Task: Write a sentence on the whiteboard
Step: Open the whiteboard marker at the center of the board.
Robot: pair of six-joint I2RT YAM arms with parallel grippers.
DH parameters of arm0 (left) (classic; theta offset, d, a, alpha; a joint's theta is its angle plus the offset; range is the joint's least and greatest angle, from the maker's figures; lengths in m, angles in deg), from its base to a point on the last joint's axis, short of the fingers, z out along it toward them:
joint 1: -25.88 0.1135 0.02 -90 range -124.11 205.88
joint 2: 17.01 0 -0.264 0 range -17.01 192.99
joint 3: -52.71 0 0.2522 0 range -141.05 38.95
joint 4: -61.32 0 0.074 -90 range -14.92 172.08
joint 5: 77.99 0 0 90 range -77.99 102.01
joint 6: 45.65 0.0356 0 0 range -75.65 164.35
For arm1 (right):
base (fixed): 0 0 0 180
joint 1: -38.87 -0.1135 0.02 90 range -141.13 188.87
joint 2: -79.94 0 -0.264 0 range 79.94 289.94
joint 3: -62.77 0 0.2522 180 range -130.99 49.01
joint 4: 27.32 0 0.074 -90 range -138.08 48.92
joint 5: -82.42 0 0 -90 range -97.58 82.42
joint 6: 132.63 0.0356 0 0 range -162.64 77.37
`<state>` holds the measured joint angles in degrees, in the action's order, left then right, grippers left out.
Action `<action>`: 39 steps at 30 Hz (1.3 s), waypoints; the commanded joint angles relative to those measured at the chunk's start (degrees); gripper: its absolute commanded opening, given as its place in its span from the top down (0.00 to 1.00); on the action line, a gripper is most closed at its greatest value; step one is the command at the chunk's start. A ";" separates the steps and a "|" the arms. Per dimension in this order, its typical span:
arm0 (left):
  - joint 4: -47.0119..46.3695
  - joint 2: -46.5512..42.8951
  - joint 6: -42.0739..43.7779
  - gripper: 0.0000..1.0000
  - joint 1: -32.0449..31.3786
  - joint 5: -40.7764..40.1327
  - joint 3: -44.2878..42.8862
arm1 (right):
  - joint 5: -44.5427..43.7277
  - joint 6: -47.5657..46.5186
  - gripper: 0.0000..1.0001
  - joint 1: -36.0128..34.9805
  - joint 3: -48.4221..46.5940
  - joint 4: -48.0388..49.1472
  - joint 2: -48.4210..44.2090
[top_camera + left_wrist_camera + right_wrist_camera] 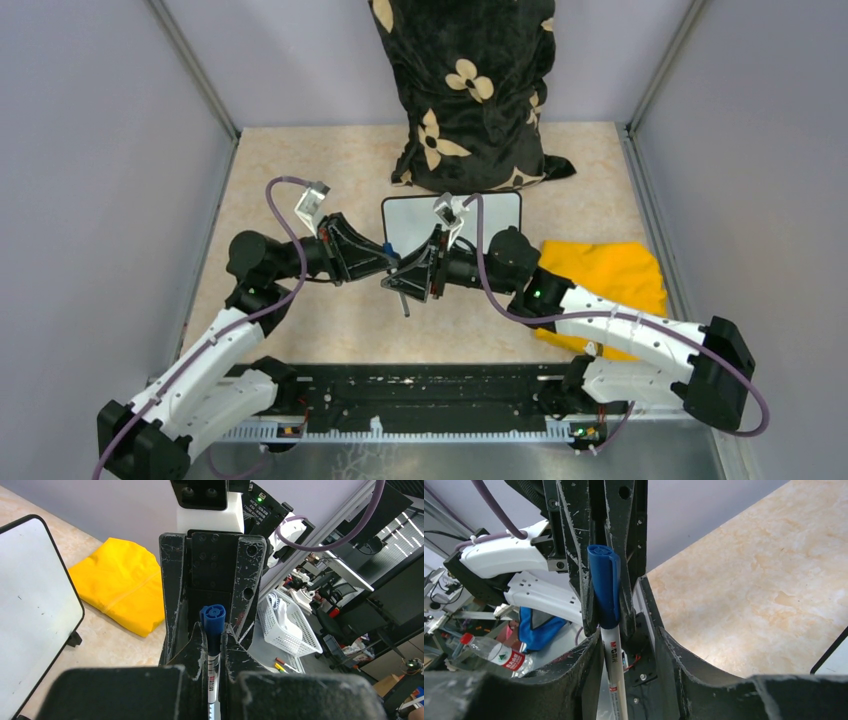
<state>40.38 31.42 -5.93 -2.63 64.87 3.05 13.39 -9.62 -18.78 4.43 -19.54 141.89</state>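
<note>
The whiteboard [495, 215] lies flat at mid-table, its face [35, 605] plain white; the sentence is not in view. My two grippers meet tip to tip just in front of it. A marker [212, 617] with a blue cap [604, 585] and a white barrel runs between them. The left gripper [214, 635] [395, 262] is shut on the marker. Around the barrel [613, 665], the right gripper [629, 645] [415, 278] has its fingers apart, with a gap on one side. One end of the marker [405, 303] pokes out below the jaws.
A yellow cloth [600, 275] [117, 585] lies right of the board, under the right arm. A black bag with cream flowers [470, 90] stands behind the board against the back wall. Grey walls close in both sides.
</note>
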 commanded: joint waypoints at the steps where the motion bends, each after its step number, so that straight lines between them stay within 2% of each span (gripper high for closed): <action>1: -0.56 -0.96 1.19 1.00 -0.22 -0.75 0.23 | -1.11 1.67 0.60 -0.45 -0.36 5.24 0.70; 3: -0.38 -1.04 1.40 1.00 -0.23 -0.94 0.34 | -0.60 1.94 0.66 -0.44 -0.04 6.24 0.92; 7: 0.88 -1.67 2.32 1.00 -0.18 -2.26 -0.14 | 0.43 1.97 0.99 -0.40 0.62 5.91 1.05; 16: 5.47 -5.42 4.36 1.00 -0.20 -14.37 -2.27 | -2.07 2.05 1.00 -0.40 7.33 3.27 -3.91; 28: 9.31 -5.94 5.15 1.00 -0.20 -18.39 -3.13 | -5.24 2.38 1.00 -0.45 10.74 0.23 -8.75; 32: 23.96 -6.64 11.39 1.00 -0.23 -25.91 -5.37 | -11.12 -0.36 1.00 -0.44 9.88 -6.32 -11.83; 35: 40.41 -6.41 16.09 1.00 -0.22 -37.80 -7.41 | -18.56 -2.67 1.00 -0.40 9.38 -13.81 -15.48; 39: 55.22 -3.70 17.58 1.00 -0.23 -49.38 -8.74 | -27.06 -4.90 1.00 -0.45 8.92 -24.14 -19.63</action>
<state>74.98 25.74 7.01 -2.89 30.84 -3.68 -3.83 -11.24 -19.37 15.97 -34.40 125.52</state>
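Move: My left hand already grips the blue cap of the marker; the marker's body slants down and back from there, its middle some 4 cm below and 3 cm behind that hand. My right hand, fingers part-open, already surrounds the body right at its hand point. From my right hand, the cap is about 4 cm up and 3 cm ahead, the whiteboard roughly 20 cm ahead, 12 cm right and 26 cm below, and the yellow cloth some 8 cm ahead and 44 cm right on the table. I shut my right fingers on the marker's body, then draw it down about 6 cm and a little right while my left hand keeps its pinch on the cap and lifts slightly. Then I part the hands: right swings farther right, turning clockwise, while left speeds some 5 cm forward, left and down, turning counter-clockwise. ##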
